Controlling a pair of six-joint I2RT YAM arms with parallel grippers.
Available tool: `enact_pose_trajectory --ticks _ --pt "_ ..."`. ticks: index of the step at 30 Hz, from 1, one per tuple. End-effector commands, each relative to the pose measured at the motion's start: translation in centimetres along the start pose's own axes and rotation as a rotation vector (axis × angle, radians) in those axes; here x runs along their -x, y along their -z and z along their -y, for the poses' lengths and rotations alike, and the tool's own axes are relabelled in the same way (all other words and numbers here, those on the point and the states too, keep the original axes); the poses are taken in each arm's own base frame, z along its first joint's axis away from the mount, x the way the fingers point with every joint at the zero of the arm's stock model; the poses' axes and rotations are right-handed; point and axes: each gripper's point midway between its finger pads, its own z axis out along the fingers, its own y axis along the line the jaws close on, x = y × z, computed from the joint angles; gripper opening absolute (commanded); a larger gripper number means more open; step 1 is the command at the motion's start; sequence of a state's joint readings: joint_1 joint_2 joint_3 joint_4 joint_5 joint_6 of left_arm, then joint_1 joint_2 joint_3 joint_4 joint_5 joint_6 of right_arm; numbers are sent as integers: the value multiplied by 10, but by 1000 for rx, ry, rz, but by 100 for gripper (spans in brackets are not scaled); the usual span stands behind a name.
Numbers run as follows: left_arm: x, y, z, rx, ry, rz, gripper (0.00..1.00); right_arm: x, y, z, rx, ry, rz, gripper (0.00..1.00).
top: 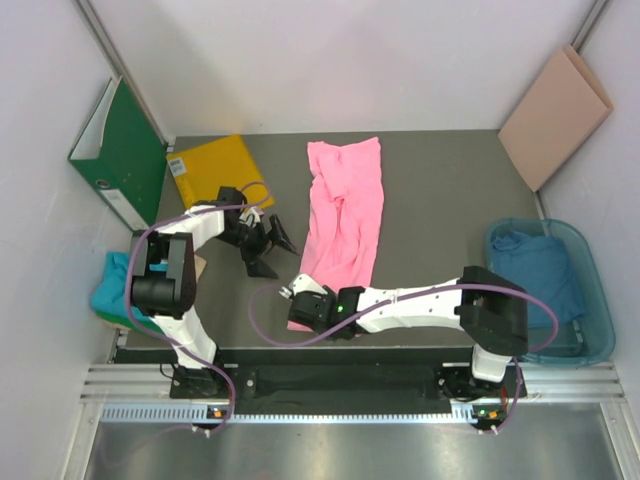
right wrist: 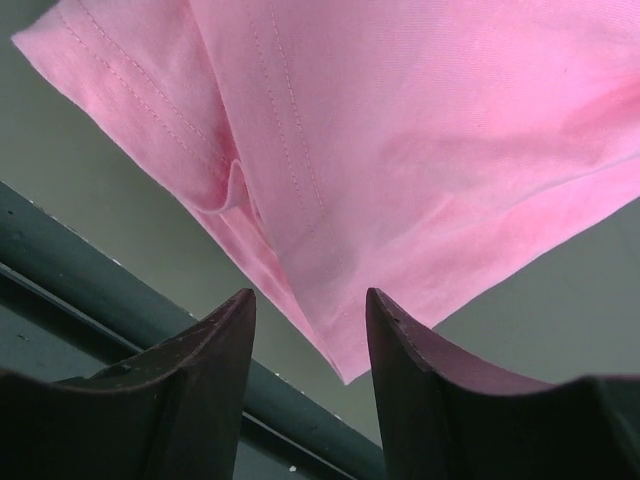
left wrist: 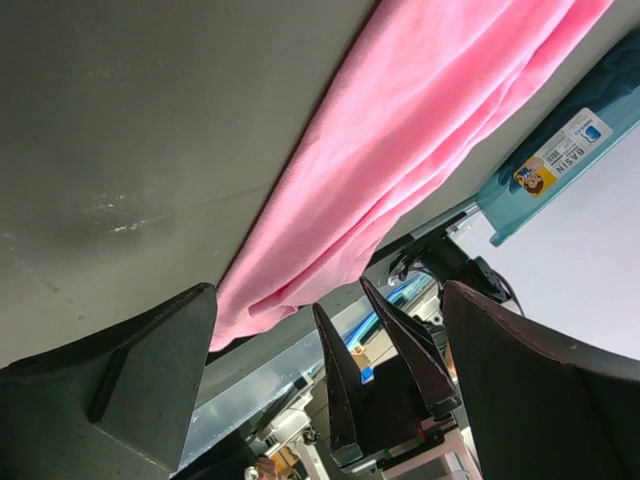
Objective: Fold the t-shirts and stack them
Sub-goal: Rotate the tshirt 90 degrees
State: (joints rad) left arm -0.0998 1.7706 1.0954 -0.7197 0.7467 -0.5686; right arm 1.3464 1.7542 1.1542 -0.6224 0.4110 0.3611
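Observation:
The bright pink t-shirt lies folded into a long strip down the middle of the grey table. My right gripper is at its near right corner. In the right wrist view the right gripper is open, with the pink corner lying between the fingertips and not pinched. My left gripper stands wide open just left of the strip, holding nothing. Its own view shows the pink t-shirt ahead and the right gripper's fingers. A teal t-shirt lies bunched off the table's left edge. A dark blue t-shirt sits in the basin.
A yellow square sheet lies at the back left, and a green binder leans on the left wall. A peach folder leans at the back right. The teal plastic basin stands at the right edge.

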Motion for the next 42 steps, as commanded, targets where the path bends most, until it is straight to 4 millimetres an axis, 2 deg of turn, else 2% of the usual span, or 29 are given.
enact_pose_trajectory --ticks 1,8,15,20,23,28,38,42 --pt "2 2 0 4 -21 0 99 22 8 0 -12 -25 60 48" --pt "2 1 -2 15 -23 0 99 18 -2 5 -20 -25 31 39" --pt "3 0 -3 17 -16 -4 99 5 -18 13 -25 -41 -39 36" --pt "5 2 -1 17 -20 -1 99 1 -22 14 -21 -47 -53 34" --pt "4 1 -2 22 -17 -3 99 1 -21 15 -16 -56 -52 25" --pt "4 0 -5 28 -14 -4 99 1 -16 20 -17 -74 -41 5" --pt "5 -4 -10 42 -6 -9 99 13 21 39 -54 -116 2 2" --pt "7 -6 -12 44 -4 -10 99 10 24 44 -69 -108 -11 3"
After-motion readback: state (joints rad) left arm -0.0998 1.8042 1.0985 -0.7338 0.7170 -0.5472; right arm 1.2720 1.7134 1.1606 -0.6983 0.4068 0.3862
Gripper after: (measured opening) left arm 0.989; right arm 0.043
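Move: The right hand, half open, hovers just above the t-shirt's near end; the cloth it will pinch lies about 2 cm ahead, 1 cm to its right and 2 cm below. The shirt's near right corner is some 2 cm back and 4 cm right, the shirt's middle about 19 cm ahead and 3 cm right. The table's near edge runs 6 cm straight behind. From the left hand the pinch spot is about 13 cm back, 9 cm right, 5 cm below. The right fingers close on the pink cloth close to the t-shirt's near right corner, going from about half open to shut, and begin to pinch it. Before that the hand eases forward and slightly right over the shirt and sinks roughly 2 cm onto it; once shut, it lifts straight up by about 3 cm, drifting a centimetre right. ##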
